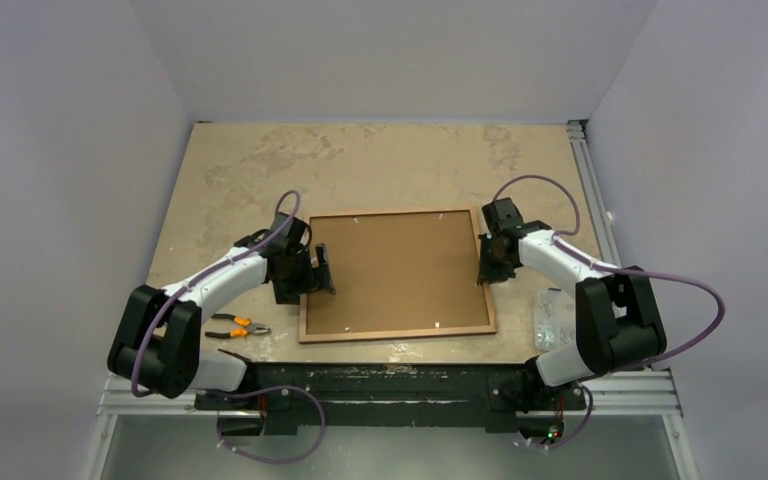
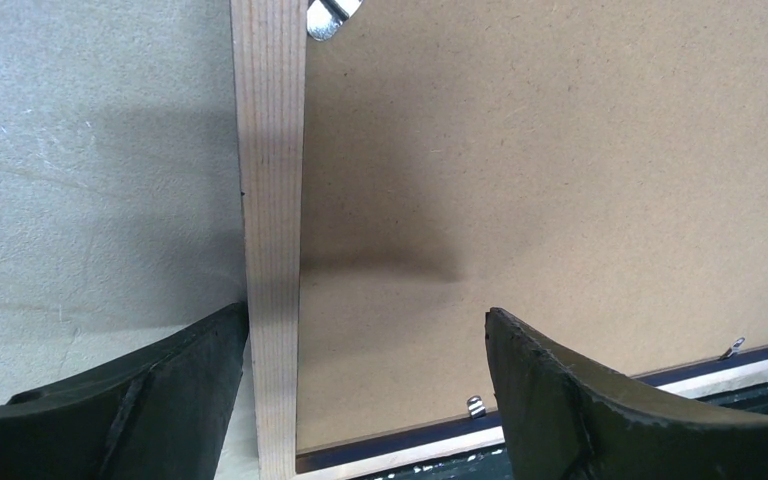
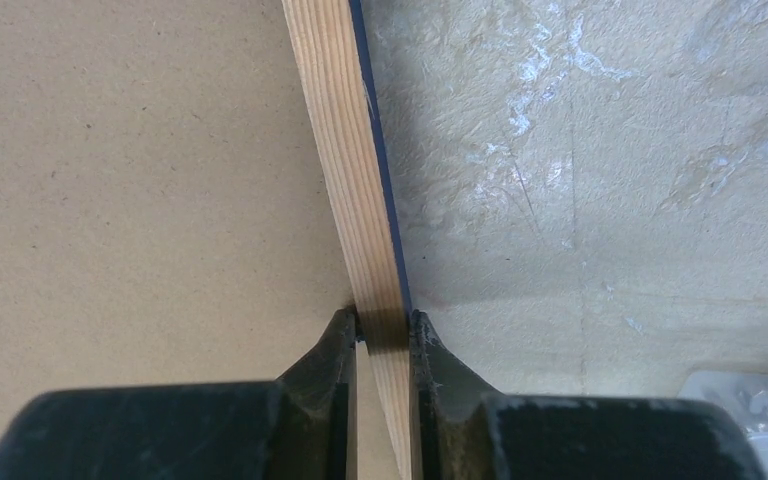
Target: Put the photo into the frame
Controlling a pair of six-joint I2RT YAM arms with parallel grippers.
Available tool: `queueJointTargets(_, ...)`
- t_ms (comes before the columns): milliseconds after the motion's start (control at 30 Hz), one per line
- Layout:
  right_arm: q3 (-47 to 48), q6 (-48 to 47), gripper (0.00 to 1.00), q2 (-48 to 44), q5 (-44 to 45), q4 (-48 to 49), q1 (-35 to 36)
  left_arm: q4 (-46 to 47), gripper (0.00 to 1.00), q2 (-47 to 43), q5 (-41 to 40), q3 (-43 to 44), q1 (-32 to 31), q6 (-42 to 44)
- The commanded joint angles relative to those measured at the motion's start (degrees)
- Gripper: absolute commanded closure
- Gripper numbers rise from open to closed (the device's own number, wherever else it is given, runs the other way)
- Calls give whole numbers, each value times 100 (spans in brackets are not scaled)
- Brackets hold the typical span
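The frame (image 1: 400, 333) lies face down in the middle of the table, its light wood back rails up, with a plain brown backing board (image 1: 395, 270) inside it. The photo is hidden. My left gripper (image 1: 317, 270) is open at the left rail. In the left wrist view that gripper (image 2: 365, 320) straddles the wood rail (image 2: 272, 200), one finger outside it over the table, the other over the board (image 2: 560, 150). My right gripper (image 1: 485, 262) is shut on the right rail. The right wrist view shows that gripper (image 3: 385, 328) pinching the rail (image 3: 345, 130), whose dark blue edge shows.
Orange-handled pliers (image 1: 235, 326) lie left of the frame near my left arm. A clear plastic box (image 1: 550, 318) sits by my right arm, its corner also in the right wrist view (image 3: 750, 395). Small metal tabs (image 2: 475, 405) hold the board along the rails.
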Motion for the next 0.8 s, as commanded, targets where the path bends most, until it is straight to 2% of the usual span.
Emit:
queueJointTargets(0, -95, 35, 100, 142, 64, 81, 137, 221, 15, -23, 124, 181, 96, 111)
queueJointTargets(133, -13, 7, 100, 40, -269, 101, 136, 107, 14, -14, 108, 417, 263, 164)
queueJointTargets(167, 6, 28, 97, 5, -377, 113, 137, 52, 14, -3, 64, 524, 305, 189)
queueJointTargets(333, 82, 51, 43, -196, -669, 136, 137, -204, 14, 119, -153, 1148, 486, 294)
queueJointTargets(433, 137, 76, 25, -270, -751, 120, 137, -369, 14, 377, -365, 1569, 537, 387)
queueJointTargets(567, 179, 118, 16, -377, -830, 122, 137, -491, 13, 917, -653, 2063, 587, 525)
queueJointTargets(767, 161, 139, 13, -445, -935, 135, 131, -601, 15, 1692, -968, 2540, 598, 726)
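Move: The left hand's open fingers straddle the frame's left bar, with the far-left corner about 17 cm ahead and 2 cm left. On that bar a metal clip sits some 7 cm ahead and 1 cm left; the far-bar clip is about 16 cm ahead, 8 cm right, all roughly 1 cm below. The right hand has the frame's right bar between its fingertips, a side clip about 1 cm left, the near-bar clip 9 cm back and 10 cm left. The right fingers let go of the frame's right bar, opening wide as the hand shifts about 3 cm left, rolls slightly and rises a little. Meanwhile the left hand, fingers still open, lifts and swings about 11 cm forward along the left bar towards the far-left corner, tilting its fingers outward; past the top of the arc it starts to sink, still astride the bar but above it. ##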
